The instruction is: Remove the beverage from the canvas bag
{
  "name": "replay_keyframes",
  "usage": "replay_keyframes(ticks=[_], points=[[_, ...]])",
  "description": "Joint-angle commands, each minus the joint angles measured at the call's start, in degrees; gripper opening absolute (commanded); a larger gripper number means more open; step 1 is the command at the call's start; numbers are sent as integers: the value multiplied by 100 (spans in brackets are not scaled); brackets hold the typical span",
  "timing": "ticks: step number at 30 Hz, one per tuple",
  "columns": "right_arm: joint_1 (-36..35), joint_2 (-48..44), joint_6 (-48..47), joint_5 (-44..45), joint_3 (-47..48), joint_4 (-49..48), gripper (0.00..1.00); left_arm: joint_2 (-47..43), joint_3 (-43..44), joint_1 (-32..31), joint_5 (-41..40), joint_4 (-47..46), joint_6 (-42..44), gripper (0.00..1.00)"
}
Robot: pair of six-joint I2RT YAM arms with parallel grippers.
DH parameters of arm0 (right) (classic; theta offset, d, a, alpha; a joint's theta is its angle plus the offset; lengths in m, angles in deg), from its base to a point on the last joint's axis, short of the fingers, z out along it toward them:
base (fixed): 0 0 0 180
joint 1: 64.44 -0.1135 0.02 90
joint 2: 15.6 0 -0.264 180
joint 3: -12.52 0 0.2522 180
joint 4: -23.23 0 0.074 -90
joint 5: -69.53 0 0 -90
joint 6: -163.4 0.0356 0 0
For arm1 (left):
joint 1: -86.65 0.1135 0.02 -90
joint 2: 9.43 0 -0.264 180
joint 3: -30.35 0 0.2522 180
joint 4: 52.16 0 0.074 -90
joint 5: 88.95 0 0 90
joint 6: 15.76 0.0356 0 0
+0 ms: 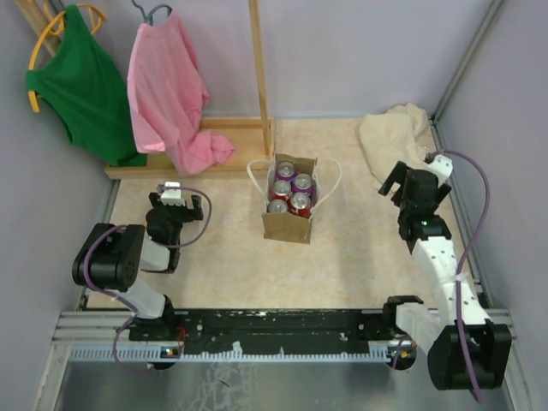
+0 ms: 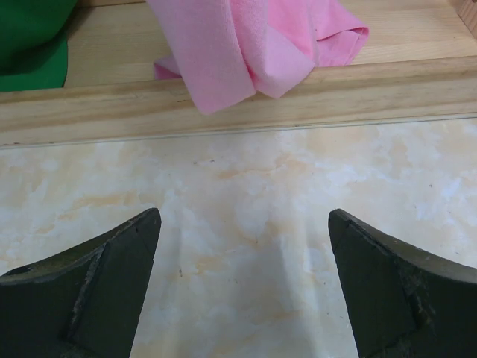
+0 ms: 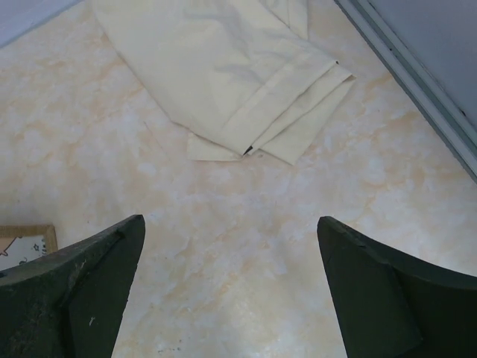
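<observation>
The tan canvas bag stands upright in the middle of the table, its white loop handles spread to both sides. Several beverage cans, purple and red, stand inside with their tops showing. My left gripper is open, low over the table well left of the bag. In the left wrist view the left gripper has only bare tabletop between its fingers. My right gripper is open, well right of the bag. In the right wrist view the right gripper is empty, and a tan corner of the bag shows at the left edge.
A cream cloth lies at the back right by the metal side rail. A wooden rack base runs along the back left, with a pink shirt and a green shirt hanging over it.
</observation>
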Motion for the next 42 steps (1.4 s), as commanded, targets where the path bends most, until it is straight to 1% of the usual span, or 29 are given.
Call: replay_keyframes(ticks=[1, 4, 7, 13, 15, 18, 20, 22, 24, 26, 30, 32, 33, 35, 37, 39, 42], points=[[-46, -230, 48, 153, 108, -281, 99, -78, 66, 24, 79, -39, 30, 100], [-46, -320, 172, 352, 51, -277, 99, -82, 65, 27, 79, -39, 37, 100], [-41, -396, 269, 335, -31, -409, 99, -82, 64, 24, 79, -37, 29, 100], [-41, -619, 1133, 383, -266, -609, 99, -80, 56, 25, 76, -48, 34, 100], [-46, -750, 1018, 230, -496, -915, 99, -82, 56, 25, 71, -48, 35, 100], [-43, -917, 913, 159, -595, -1052, 98, -90, 56, 26, 66, -55, 32, 100], [-44, -998, 606, 84, -563, -1034, 95, -93, 48, 20, 56, -65, 39, 100], [-46, -1079, 219, -77, -497, -982, 93, -103, 39, 25, 56, -77, 52, 100], [-45, -1174, 84, -169, -381, -818, 90, -229, 79, -21, 268, 109, 173, 100], [-46, -1232, -70, -442, -273, -776, 86, -476, 155, -98, 279, 469, 302, 100], [-45, -1178, -104, -1149, 87, -657, 74, -1030, 720, -356, 427, 1877, 648, 100], [-65, -1079, -23, -1447, 361, -574, 67, -1260, 1026, -459, 350, 2438, 583, 100], [-107, -1016, -17, -1561, 514, -522, 64, -1373, 1106, -472, 347, 2549, 427, 100], [-317, -883, -90, -1662, 921, -403, 61, -1634, 1169, -482, 340, 2596, 75, 100], [-711, -708, -287, -1554, 1370, -238, 61, -1867, 1248, -499, 263, 2740, -251, 100], [-1252, -471, -492, -1369, 1874, 43, 64, -2089, 1401, -528, 212, 3048, -493, 100], [-2199, 38, -706, -1014, 2612, 454, 66, -2228, 1673, -642, 70, 3584, -723, 100]])
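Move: The cans in the canvas bag stand roughly 35 cm to the left of the right hand, about 4 cm farther out and 12 cm below it. The cream cloth lies some 22 cm ahead of that hand, 3 cm to its right and 18 cm below. From the left hand the same cans are about 32 cm to the right, level with it fore and aft and slightly lower; the stand's near right corner is about 12 cm ahead, 26 cm right and 7 cm below. Touching nothing, the right hand first creeps upward, then sweeps up and left faster, about 15 cm up and 9 cm across to the bag's side, tipping its fingers up, turning counter-clockwise some 20 degrees and closing by about a third. The left hand stays put at first, then rises about 10 cm and shifts 4 cm right, still wide open. ##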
